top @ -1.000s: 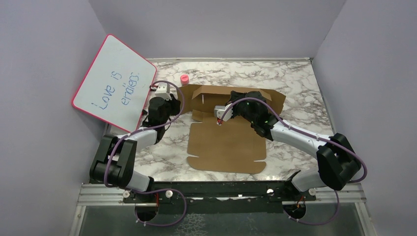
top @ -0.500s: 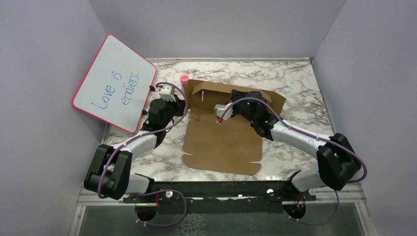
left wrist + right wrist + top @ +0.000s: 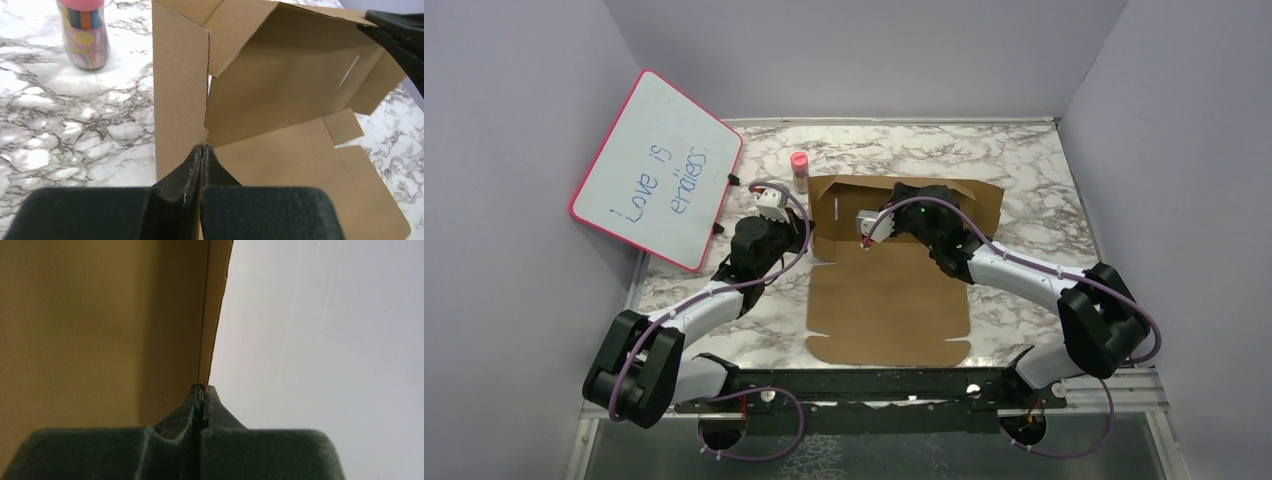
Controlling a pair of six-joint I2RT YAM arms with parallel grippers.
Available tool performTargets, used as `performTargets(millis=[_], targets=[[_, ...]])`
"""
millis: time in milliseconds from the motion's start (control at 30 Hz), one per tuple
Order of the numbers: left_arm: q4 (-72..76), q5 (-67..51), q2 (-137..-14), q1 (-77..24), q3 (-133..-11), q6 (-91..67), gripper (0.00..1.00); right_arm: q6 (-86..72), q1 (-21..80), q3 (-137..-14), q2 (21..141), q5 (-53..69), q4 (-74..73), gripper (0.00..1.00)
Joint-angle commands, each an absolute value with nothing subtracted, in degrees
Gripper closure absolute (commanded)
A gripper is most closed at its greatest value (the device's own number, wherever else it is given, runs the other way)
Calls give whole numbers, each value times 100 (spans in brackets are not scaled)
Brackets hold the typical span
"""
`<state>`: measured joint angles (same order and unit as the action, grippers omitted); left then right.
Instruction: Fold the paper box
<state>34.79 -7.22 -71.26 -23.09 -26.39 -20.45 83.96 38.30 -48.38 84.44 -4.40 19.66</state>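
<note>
The paper box [image 3: 884, 300] is a brown cardboard sheet, its front part flat on the marble table and its rear panel [image 3: 280, 75] raised upright. My left gripper [image 3: 807, 233] is shut on the lower edge of the standing left side flap [image 3: 180, 90], whose cardboard runs between the fingertips [image 3: 192, 155]. From the right, my right gripper [image 3: 892, 202] reaches over the rear panel and is shut on the panel's thin edge [image 3: 215, 315]. In the right wrist view only cardboard and wall show. The right gripper's black body shows at the top right of the left wrist view [image 3: 400, 35].
A pink-capped tube [image 3: 799, 170] stands just behind the box's left rear corner, close to the left flap. A pink-framed whiteboard [image 3: 659, 165] leans against the left wall. Purple walls close in the table [image 3: 1024, 170] on three sides.
My left gripper has moved right to the box and shut on its left side flap, which now stands upright. The box shifted slightly on the table. The right gripper kept its grip.
</note>
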Motion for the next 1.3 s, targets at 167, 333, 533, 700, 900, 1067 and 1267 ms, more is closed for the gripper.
performTargets(millis=[167,333,533,700,900,1067,1267], targets=[[3592,-979,-6836,-2694,-2365,-2276,100,8395,3874,-4934,8559,-637,2198,99],[3433,-1071,-6613,-2742,-2479,-2368,100,8420,3869,-5058,8623,-722,2149,99],[3222,-1374,-6554,-2755,-2932,-2748,100,8447,3873,-5088,8721,-862,2333,99],[2988,-838,-6496,-2760,-2849,-2788,100,8484,3868,-5001,8652,-784,2333,99],[2426,163,-6699,-2707,-2755,-3001,73,8530,3869,-4891,8507,-675,2325,99],[2395,267,-7179,-2579,-2698,-3343,55,8567,3870,-4871,8438,-599,2319,99],[2426,352,-7026,-2322,-2762,-2837,40,8657,3868,-4791,8377,-545,2380,99]])
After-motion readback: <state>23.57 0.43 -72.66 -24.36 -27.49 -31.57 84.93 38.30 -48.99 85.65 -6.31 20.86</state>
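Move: The left hand's closed fingertips are at the near edge of the left side flap, whose middle lies about 5 cm straight ahead, level in height. The small bottom tab is about 2 cm ahead, 3 cm right and 11 cm below; the pink-capped bottle is some 12 cm ahead, 3 cm left and 6 cm below. From the right hand, still holding the raised back wall, that tab lies roughly 5 cm back, 15 cm left and 17 cm below. The left hand backs rightward about 4 cm, rises past the flap, then opens, tipping down and sinking 8 cm. ##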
